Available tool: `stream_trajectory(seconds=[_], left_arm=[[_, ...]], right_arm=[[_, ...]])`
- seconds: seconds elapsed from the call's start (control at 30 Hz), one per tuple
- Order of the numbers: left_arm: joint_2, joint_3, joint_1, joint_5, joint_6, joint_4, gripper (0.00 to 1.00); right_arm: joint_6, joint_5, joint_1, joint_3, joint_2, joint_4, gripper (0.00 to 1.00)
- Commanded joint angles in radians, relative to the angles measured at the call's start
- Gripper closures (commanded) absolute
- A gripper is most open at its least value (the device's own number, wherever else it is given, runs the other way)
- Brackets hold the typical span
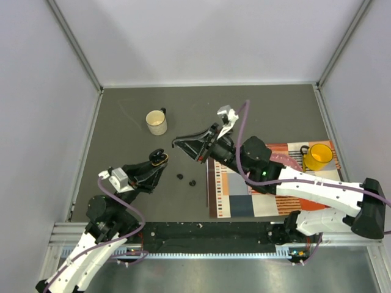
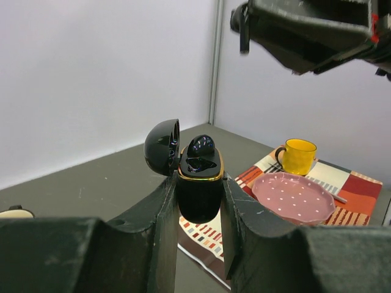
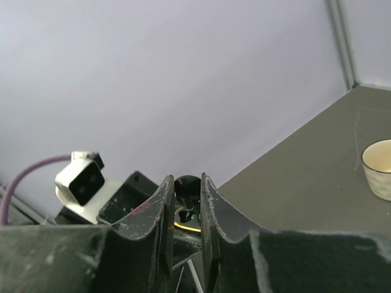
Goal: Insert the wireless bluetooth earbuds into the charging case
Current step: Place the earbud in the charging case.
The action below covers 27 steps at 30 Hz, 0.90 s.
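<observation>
The black charging case (image 2: 200, 192) with a gold rim stands upright, lid open, and my left gripper (image 2: 200, 180) is shut on it above the table. One earbud (image 2: 200, 145) sits in the case. My right gripper (image 3: 188, 180) hovers just above and beside the case (image 1: 159, 157), shut on a small black earbud (image 3: 188, 185). Two more earbuds (image 1: 179, 177) (image 1: 192, 182) lie on the dark table in front of the case. From overhead, the left gripper (image 1: 157, 160) and right gripper (image 1: 176, 143) are close together at table centre.
A cream mug (image 1: 156, 122) stands behind the grippers. A patterned placemat (image 1: 232, 195) lies to the right with a yellow mug (image 1: 316, 157) and a pink dotted plate (image 2: 293, 196). Grey walls enclose the table on three sides.
</observation>
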Motion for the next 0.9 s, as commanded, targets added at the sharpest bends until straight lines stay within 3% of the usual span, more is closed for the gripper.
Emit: stream_trajectory(seconds=[0.0,0.87], left_arm=[[-0.107,-0.011,-0.002,0.033,0.011,0.102,1.0],[-0.081,-0.016,-0.002,0.076,0.018,0.138,1.0]], right_arm=[[-0.099,-0.075,0.055,0.064,0.05,0.055,1.0],[-0.156,-0.119,0.117,0.106,0.165,0.074,1.0]])
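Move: The open case, upright in the left hand's fingertips and about 1 cm ahead, right and above that hand's point, lies some 3 cm back, 5 cm to the left and 7 cm below the right hand, which already pinches an earbud. The raised lid is roughly 2 cm back, 6 cm left and 5 cm below the right hand. Two loose earbuds lie about 32 cm beneath it, one 3 cm ahead and 3 cm left, the other level and 3 cm right. The earbud, still pinched in the right fingertips, is carried about 6 cm left, 4 cm back and some 3.5 cm down to the case mouth, quickly at first, then easing; that wrist turns roughly 10 degrees counter-clockwise. The left hand keeps its grip on the case, shifting it about 1 cm up and back towards the earbud and tilting it slightly. ##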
